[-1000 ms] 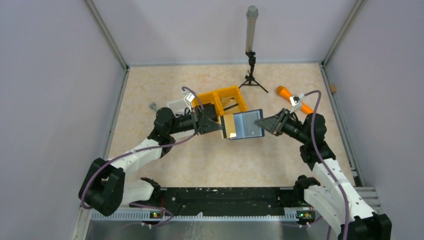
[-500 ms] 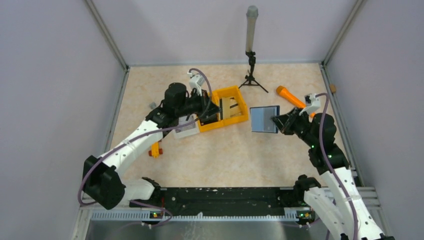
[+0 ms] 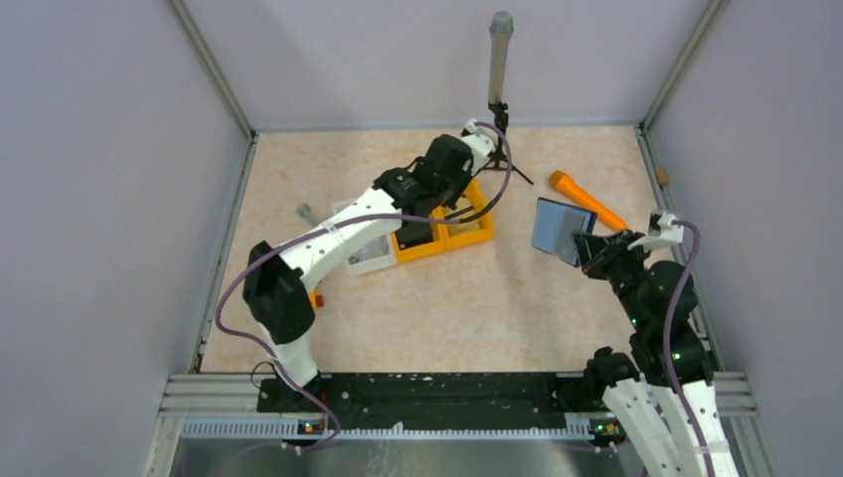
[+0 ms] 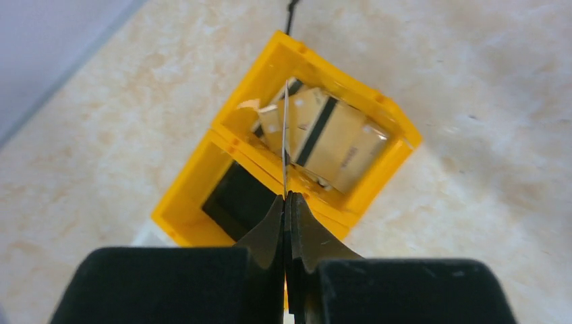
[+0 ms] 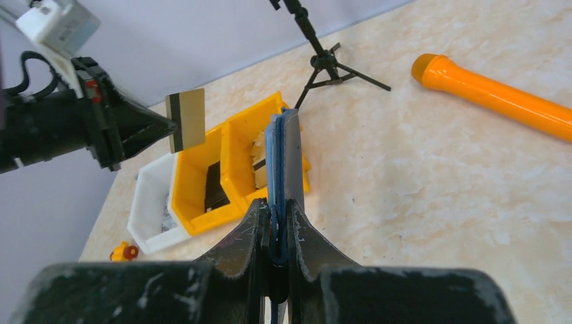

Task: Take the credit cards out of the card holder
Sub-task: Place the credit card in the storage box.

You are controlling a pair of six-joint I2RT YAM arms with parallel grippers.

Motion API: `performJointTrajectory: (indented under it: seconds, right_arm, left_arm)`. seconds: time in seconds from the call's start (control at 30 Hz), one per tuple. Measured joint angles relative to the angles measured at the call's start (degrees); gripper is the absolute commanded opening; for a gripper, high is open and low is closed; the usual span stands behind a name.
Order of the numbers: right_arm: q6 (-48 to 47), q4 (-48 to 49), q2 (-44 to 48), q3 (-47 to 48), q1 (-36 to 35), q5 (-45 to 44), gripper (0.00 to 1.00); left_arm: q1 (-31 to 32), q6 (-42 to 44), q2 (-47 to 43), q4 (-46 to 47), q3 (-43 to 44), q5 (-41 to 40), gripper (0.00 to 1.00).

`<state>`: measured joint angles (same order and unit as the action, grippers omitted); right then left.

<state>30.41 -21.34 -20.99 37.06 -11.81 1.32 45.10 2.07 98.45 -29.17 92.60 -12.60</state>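
My left gripper [image 4: 286, 197] is shut on a thin credit card [image 4: 285, 135], which I see edge-on above the yellow bin [image 4: 398, 128]. In the right wrist view the same card [image 5: 187, 120] is tan with a dark stripe and hangs over the bin [image 5: 202, 219]. More tan credit cards [image 4: 337, 135] lie in the bin's right compartment. From above, the left gripper [image 3: 452, 189] hovers over the bin [image 3: 477, 236]. My right gripper [image 5: 275, 209] is shut on the folded edge of the navy card holder [image 5: 283, 155]. It holds the holder [image 3: 557, 231] upright and off the table on the right, gripper [image 3: 587, 248] to its right.
A black block [image 4: 239, 199] fills the bin's left compartment. A white tray [image 3: 363, 253] adjoins the bin. An orange cylinder [image 3: 587, 199] lies at the back right, and a tripod with a pole [image 3: 500, 119] stands behind the bin. A small orange block [image 3: 316, 298] lies at the left.
The left gripper pulled the tan card away from the holder and carried it back and right over the yellow bin. The right gripper drew the holder rightward and tipped it upright.
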Motion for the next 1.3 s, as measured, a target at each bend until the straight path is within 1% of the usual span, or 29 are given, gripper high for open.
performJointTrajectory:
  seconds: [0.1,0.2,0.3,0.4,0.57,0.7,0.83,1.0,1.03,1.07,1.1,1.13,1.17,1.2,1.23,1.3]
  right_arm:
    - [0.02,-1.25,1.70,-0.02,0.00,-1.99,0.00]
    - [0.02,-2.23,3.34,-0.04,0.00,-3.69,0.00]
    - [0.04,-2.47,4.92,-0.35,0.02,-4.85,0.00]
    - [0.15,-2.56,5.88,-0.79,0.02,-5.64,0.00]
    - [0.22,-2.99,6.88,-1.73,0.02,-7.52,0.00]
    - [0.22,-3.65,7.56,-1.81,0.02,-8.59,0.00]
    - [0.20,-3.65,7.87,-1.81,0.02,-9.53,0.00]
    - [0.20,-3.69,7.87,-1.81,0.02,-10.56,0.00]
    - [0.20,-3.69,7.87,-1.81,0.02,-10.75,0.00]
    - [0.20,-3.72,7.87,-1.81,0.02,-10.93,0.00]
    - [0.20,-3.72,7.87,-1.81,0.02,-11.10,0.00]
    - [0.20,-3.74,7.87,-1.81,0.02,-11.21,0.00]
    - [0.20,-3.78,7.87,-1.81,0.02,-11.32,0.00]
    - [0.20,-3.80,7.87,-1.81,0.02,-11.34,0.00]
    - [0.22,-3.82,7.87,-1.81,0.02,-11.37,0.00]
    - [0.22,-3.87,7.87,-1.81,0.02,-11.34,0.00]
  left_arm:
    - [0.96,4.57,7.08,-3.10,7.48,-6.71,0.00]
    - [1.99,8.98,12.87,-4.46,12.13,-13.11,0.00]
    - [3.80,14.23,17.49,-4.20,14.03,-18.34,0.00]
    - [5.60,19.54,21.68,-3.23,14.99,-21.88,0.00]
    - [7.30,25.53,28.94,-2.10,17.44,-26.08,0.00]
    - [7.26,27.15,33.20,-2.60,19.87,-27.98,0.00]
    - [7.04,27.98,35.17,-3.13,20.98,-28.83,0.00]
    - [6.91,28.17,35.34,-4.59,21.20,-28.57,0.03]
    - [6.91,28.15,35.34,-4.79,21.22,-28.55,0.04]
    - [6.91,28.15,35.34,-4.94,21.24,-28.52,0.09]
    - [6.91,28.11,35.34,-5.18,21.31,-28.35,0.22]
    - [6.93,28.00,35.34,-5.40,21.31,-28.09,0.37]
    - [6.97,27.96,35.34,-5.70,21.31,-27.63,0.47]
    - [6.97,27.52,35.34,-6.03,21.33,-26.91,0.53]
    - [6.97,27.50,35.34,-6.38,21.33,-26.16,0.57]
    - [6.97,26.25,35.32,-7.41,21.38,-24.20,0.61]
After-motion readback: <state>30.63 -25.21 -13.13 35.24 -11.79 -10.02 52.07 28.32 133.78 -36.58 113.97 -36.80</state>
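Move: My left hand pinches the credit card, and the storage box's right compartment, where the card goes, lies about 6 cm ahead, 2 cm to the right and 20 cm below. The box's left compartment is 11 cm left of that one and 3 cm nearer me; the tripod's foot stands about 12 cm beyond the right compartment and 9 cm right of it. From my right hand the right compartment lies some 19 cm ahead, 19 cm left and 24 cm down. I carry the card a quick 5 cm forward over the right compartment with my left hand, then sink it, for about 15 cm down in all, drifting 3 cm right. My wrist rolls nearly 50 degrees, left side rising, so the fingers point forward and down; low over the compartment they open about halfway and let go of the card. My right hand keeps the card holder and eases 4 cm right. ##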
